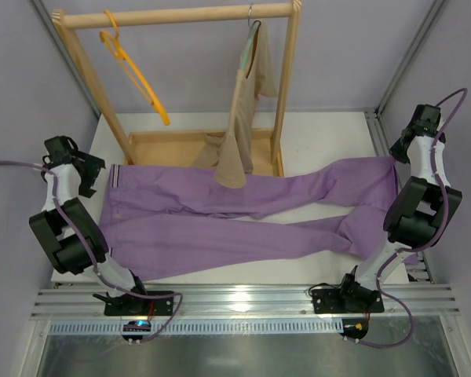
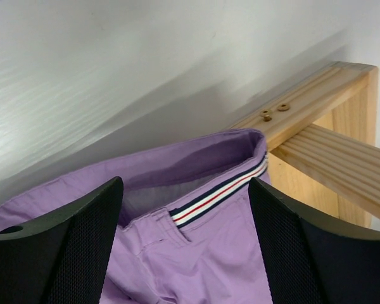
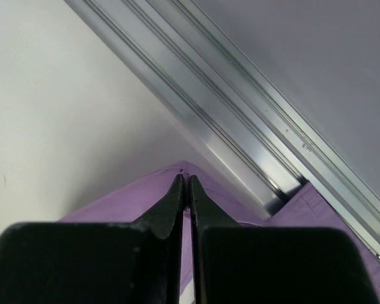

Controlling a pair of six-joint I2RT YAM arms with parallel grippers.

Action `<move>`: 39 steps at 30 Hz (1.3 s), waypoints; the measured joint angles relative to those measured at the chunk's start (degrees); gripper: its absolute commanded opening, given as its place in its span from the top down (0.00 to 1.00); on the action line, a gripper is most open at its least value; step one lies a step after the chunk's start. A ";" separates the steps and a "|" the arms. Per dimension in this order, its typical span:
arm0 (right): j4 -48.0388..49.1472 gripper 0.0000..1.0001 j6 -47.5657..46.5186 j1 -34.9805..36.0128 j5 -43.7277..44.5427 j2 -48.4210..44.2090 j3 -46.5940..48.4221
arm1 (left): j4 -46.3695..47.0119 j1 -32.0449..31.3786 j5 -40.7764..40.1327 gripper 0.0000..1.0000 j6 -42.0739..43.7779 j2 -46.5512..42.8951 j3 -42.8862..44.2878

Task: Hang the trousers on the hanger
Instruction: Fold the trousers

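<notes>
The lilac trousers (image 1: 243,216) lie flat across the white table, waistband to the left and legs running right. My left gripper (image 1: 94,174) hovers at the waistband, open; in the left wrist view its black fingers (image 2: 92,240) stand on either side of the striped waistband (image 2: 218,196) without touching it. My right gripper (image 1: 399,149) is at the hem of the far leg. Its jaws (image 3: 185,178) are shut, and the purple cloth (image 3: 126,199) rises to a peak at their tips. The orange-yellow hanger (image 1: 133,71) hangs empty on the rack's top bar.
The wooden rack (image 1: 177,16) stands at the back of the table, its base frame (image 2: 329,126) close beside the waistband. A beige garment (image 1: 243,118) on a grey-green hanger droops onto the trousers. An aluminium rail (image 3: 240,126) runs along the table's right edge.
</notes>
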 measured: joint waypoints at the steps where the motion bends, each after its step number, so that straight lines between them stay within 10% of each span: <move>1: 0.66 0.96 0.00 -0.02 -0.42 0.07 0.00 | 0.28 0.00 0.70 0.22 0.15 0.37 0.52; 20: 6.99 0.96 -0.83 -0.02 -6.82 3.19 -0.74 | 16.17 -0.61 17.14 0.42 7.37 8.85 -1.20; 26: 6.93 0.96 -1.05 -0.02 -7.56 5.09 -0.74 | 16.39 -0.66 17.46 1.00 8.13 9.64 -0.42; 39: 4.94 0.96 -1.16 -0.02 -7.54 4.50 2.23 | 11.78 -0.85 14.67 1.00 4.85 10.51 6.32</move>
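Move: The left gripper, open and empty, has the far striped cuff corner of the trousers about 6 cm ahead, 3 cm right and 3 cm below; the foot of the rack's left post is some 6 cm ahead and 11 cm right. The right gripper already holds the trousers' far right corner. Its laying spot is roughly 3 cm ahead, 1 cm left and 3 cm down; the metal side rail is level with it, about 3 cm right. Bring the left gripper about 6 cm forward, slightly right and down onto the far striped cuff corner, swinging some 20 degrees clockwise. Shut the fingers to pinch the cloth, then lift a couple of centimetres, edging farther forward. Meanwhile keep the right gripper shut on its corner: carry it 3 cm forward, dip about 3 cm, then raise it 2 cm. ##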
